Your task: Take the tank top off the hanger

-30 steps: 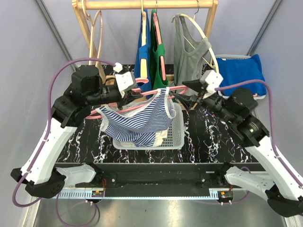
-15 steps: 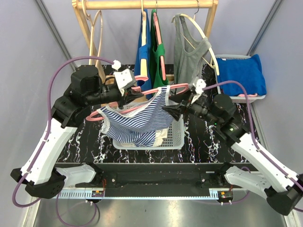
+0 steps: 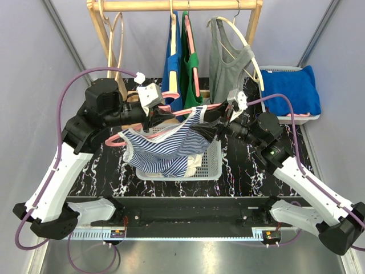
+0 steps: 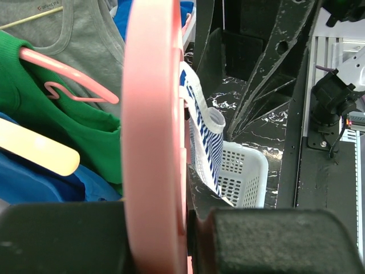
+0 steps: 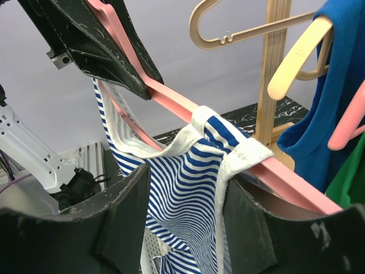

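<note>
A blue-and-white striped tank top (image 3: pixel 165 149) hangs from a pink hanger (image 3: pixel 117 141) above the white basket (image 3: pixel 215 165). My left gripper (image 3: pixel 154 114) is shut on the pink hanger (image 4: pixel 154 142) and holds it roughly level over the table. My right gripper (image 3: pixel 206 130) is open at the tank top's right shoulder. In the right wrist view its jaws (image 5: pixel 185 211) stand on either side of the striped fabric (image 5: pixel 188 177), just below the strap that wraps the hanger arm (image 5: pixel 285 171). The tank top's lower part droops into the basket.
A wooden rack (image 3: pixel 171 5) at the back carries blue, green (image 3: pixel 191 63) and grey (image 3: pixel 228 63) tops and spare hangers. A tray with a blue cloth (image 3: pixel 291 88) sits at the back right. The basket holds other clothes.
My right gripper has swung left from beside the hanger's end to the tank top's right shoulder, and its jaws now straddle the fabric. The left arm and hanger have barely moved.
</note>
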Controlling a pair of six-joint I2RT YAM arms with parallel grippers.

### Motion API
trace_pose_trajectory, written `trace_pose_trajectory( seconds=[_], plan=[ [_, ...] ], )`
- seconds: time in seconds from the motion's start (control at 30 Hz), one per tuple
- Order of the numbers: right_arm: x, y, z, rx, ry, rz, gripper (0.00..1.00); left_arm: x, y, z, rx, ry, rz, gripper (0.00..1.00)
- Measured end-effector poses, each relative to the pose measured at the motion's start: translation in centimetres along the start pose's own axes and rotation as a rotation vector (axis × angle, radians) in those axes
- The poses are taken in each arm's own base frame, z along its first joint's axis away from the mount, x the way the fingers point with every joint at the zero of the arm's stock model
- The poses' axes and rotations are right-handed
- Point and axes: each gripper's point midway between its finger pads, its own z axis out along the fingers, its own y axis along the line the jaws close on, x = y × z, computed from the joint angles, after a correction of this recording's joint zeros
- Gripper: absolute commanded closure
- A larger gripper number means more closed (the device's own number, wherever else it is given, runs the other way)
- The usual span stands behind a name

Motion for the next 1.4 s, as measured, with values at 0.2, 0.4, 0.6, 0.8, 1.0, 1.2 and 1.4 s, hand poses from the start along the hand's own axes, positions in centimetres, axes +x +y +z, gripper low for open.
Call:
trace_pose_trajectory(
  seconds=[0.2, 0.4, 0.6, 0.8, 1.0, 1.2, 1.4],
  plan=[
    [-0.1, 0.0, 1.2, -0.034, -0.014, 0.021, 0.67, 0.2, 0.0, 0.2, 0.008, -0.002, 0.001, 1.00],
    [-0.1, -0.2, 2.5, -0.061, -0.018, 0.045, 1.00, 0.5, 0.0, 0.3, 0.008, -0.001, 0.006, 1.00],
    [-0.6, -0.2, 2.1, -0.044, -0.026, 0.041, 1.00, 0.9, 0.0, 0.4, 0.009, 0.002, 0.022, 1.00],
    [-3.6, -1.2, -0.9, 0.123, -0.080, -0.044, 1.00, 1.6, 0.0, 0.0, -0.001, 0.021, 0.058, 1.00],
    [-5.5, -4.1, -5.4, 0.386, -0.134, -0.117, 1.00, 1.7, -0.5, -1.4, -0.028, 0.021, 0.108, 1.00],
    [-1.3, -8.1, -6.8, 0.582, -0.027, -0.086, 1.00, 1.4, -0.6, -2.3, -0.051, 0.016, 0.130, 1.00],
    [5.3, -11.0, -7.0, 0.668, 0.154, -0.008, 1.00, 1.8, -0.4, -2.4, -0.066, 0.034, 0.122, 1.00]
  ],
)
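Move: The striped tank top's bunched shoulder strap, still on the pink hanger, lies between and just beyond the right hand's open fingers: about 2 cm to its left, 1 cm ahead, 1 cm higher. The hanger's right-hand end is roughly 5 cm ahead and 8 cm to the right. The green tank top's hanger end hangs some 11 cm ahead and 2 cm left. From the left hand, which already grips the hanger, the strap is about 14 cm right, 2 cm ahead and 2 cm lower. Leftward by some 2 cm, the right hand eases onto the bunched strap and pinches it shut between the fingers. It then draws the strap right along the hanger towards its end, roughly 11 cm, first rising, then going forward and sinking well down, turning clockwise about 40 degrees. The left hand keeps its hold on the hanger, sinking slightly, then shifting a couple of centimetres left. ##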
